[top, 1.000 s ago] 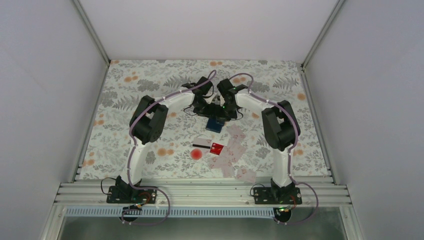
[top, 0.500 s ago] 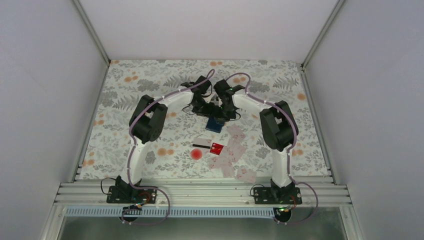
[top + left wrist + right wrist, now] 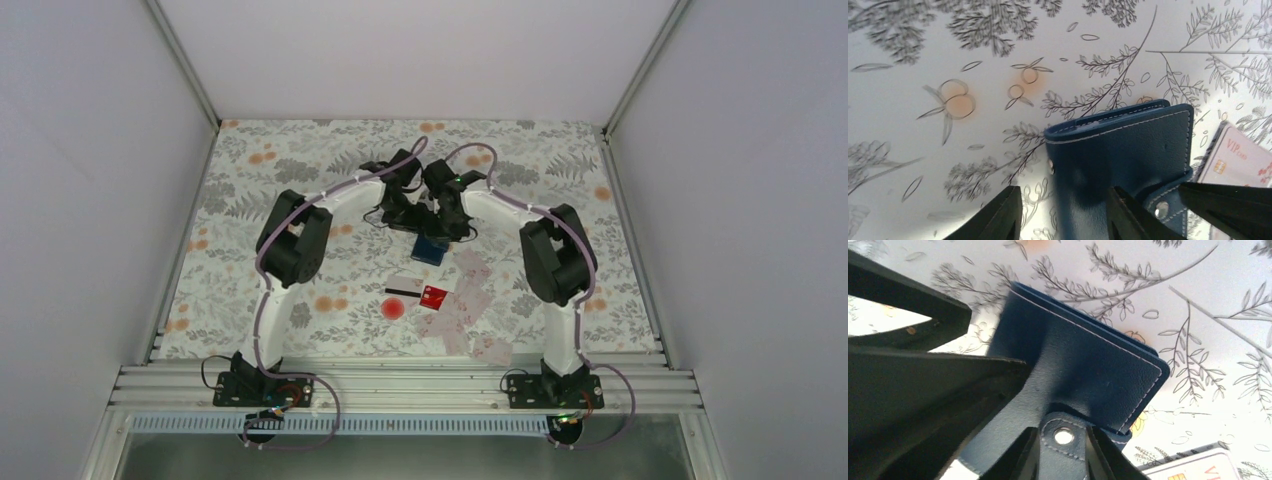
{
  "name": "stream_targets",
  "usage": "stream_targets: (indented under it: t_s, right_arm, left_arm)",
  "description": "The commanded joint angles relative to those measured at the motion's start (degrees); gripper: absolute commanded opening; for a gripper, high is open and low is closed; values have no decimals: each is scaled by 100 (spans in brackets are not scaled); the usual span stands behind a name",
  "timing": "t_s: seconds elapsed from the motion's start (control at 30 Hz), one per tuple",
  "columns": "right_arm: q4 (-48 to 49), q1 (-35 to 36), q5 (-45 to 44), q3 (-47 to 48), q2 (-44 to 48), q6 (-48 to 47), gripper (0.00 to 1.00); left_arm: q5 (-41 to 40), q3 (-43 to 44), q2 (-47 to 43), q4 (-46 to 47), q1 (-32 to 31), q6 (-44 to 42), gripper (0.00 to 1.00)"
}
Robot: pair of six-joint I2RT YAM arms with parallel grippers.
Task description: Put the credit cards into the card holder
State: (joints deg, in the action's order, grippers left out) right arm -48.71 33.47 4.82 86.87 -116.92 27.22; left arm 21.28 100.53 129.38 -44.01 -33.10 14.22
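Observation:
The card holder [image 3: 432, 248] is a dark blue wallet lying closed on the floral cloth, and both grippers meet over its far end. My left gripper [image 3: 1064, 192] straddles the holder's [image 3: 1128, 150] left edge. Its left finger is off the leather with cloth showing in the gap, and its right finger is over the cover. My right gripper [image 3: 1062, 432] has the holder's snap tab [image 3: 1063, 437] between its fingers, which are open above it. The credit cards lie nearer the arm bases: a white one with a black stripe [image 3: 405, 287], a red one [image 3: 434, 294] and several pale pink ones [image 3: 470, 302].
A pale "VIP" card [image 3: 1240, 165] lies just right of the holder, and its corner [image 3: 1198, 464] shows in the right wrist view. My left gripper's black body [image 3: 923, 385] fills the left of that view. A red printed dot [image 3: 392, 308] marks the cloth. Grey walls enclose the table.
The right arm has swung a little to the left, bringing its wrist closer to the left gripper over the holder. The holder and the cards have stayed in place.

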Motion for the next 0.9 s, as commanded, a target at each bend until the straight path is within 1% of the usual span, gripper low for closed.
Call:
stream_targets:
  t_s: [0.0, 0.03, 0.07, 0.1, 0.13, 0.17, 0.2, 0.27, 0.33, 0.47, 0.57, 0.67, 0.7, 0.77, 0.87]
  right_arm:
    - [45, 89, -356, 446, 803, -142, 33]
    - [39, 66, -446, 520, 950, -174, 40]
    - [56, 46, -539, 595, 1106, -220, 50]
    - [66, 38, -646, 654, 1230, -264, 63]
    - [63, 22, -793, 727, 1360, -300, 74]
    - [75, 16, -925, 795, 1491, -361, 82]
    - [94, 6, -1054, 859, 1608, -412, 88]
    - [125, -13, -1432, 1004, 1814, -511, 98]
    - [288, -16, -1799, 1044, 2034, -630, 99]
    - [925, -23, -2563, 752, 2671, -928, 99]
    - [1472, -25, -3075, 526, 3016, -1170, 99]
    - [1653, -24, -3754, 492, 3167, -1516, 99]
    - [1569, -25, -3877, 585, 3147, -1662, 99]
    - [1522, -23, -3831, 745, 3133, -2002, 99]
    - [2000, -38, -3759, 366, 3546, -2139, 99]
  left_arm:
    - [-402, -51, -763, -80, 156, 43, 49]
    - [-425, -70, -939, -55, 213, 53, 55]
    - [-464, -95, -1106, -10, 261, 55, 61]
    - [-516, -117, -1280, 40, 302, 55, 69]
    - [-567, -135, -1461, 70, 360, 50, 80]
    - [-648, -146, -1626, 82, 386, 40, 91]
    - [-744, -148, -1800, 105, 423, 25, 98]
    - [-928, -157, -2129, 140, 476, -37, 100]
    - [-1194, -165, -2467, 173, 540, -106, 100]
    - [-1792, -373, -3351, 436, 608, -378, 100]
    - [-2276, -798, -4102, 864, 626, -636, 100]
    - [-2917, -1302, -4850, 1348, 632, -823, 100]
    - [-3128, -1462, -5087, 1494, 633, -909, 100]
    - [-3482, -1844, -5566, 1792, 638, -1132, 100]
    - [-3703, -2511, -6212, 2364, 646, -1515, 100]
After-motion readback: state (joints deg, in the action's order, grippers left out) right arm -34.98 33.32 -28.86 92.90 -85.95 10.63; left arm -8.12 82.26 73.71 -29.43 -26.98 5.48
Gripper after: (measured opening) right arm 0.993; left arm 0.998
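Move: The closed card holder lies under both hands: its middle is about 4 cm to the right of the left hand, 2 cm back and 2 cm down, and about 3 cm to the left of the right hand, 1 cm back and 2 cm down. From the right hand, the pale pink card is some 7 cm right and 6 cm back, the red card 2 cm left and 14 cm back, and the striped card 9 cm left and 12 cm back, all roughly 3 cm lower. No grip on the card holder is left to see: both grippers come up off it, the right from just above its snap, the left from its left edge, and spread wide open on the way. Each climbs fast, about 35 cm for the left and 32 cm for the right, while they part to their own sides, the left farther. Both wrists tilt up some 60 degrees, swinging the fingers from down towards forward. ##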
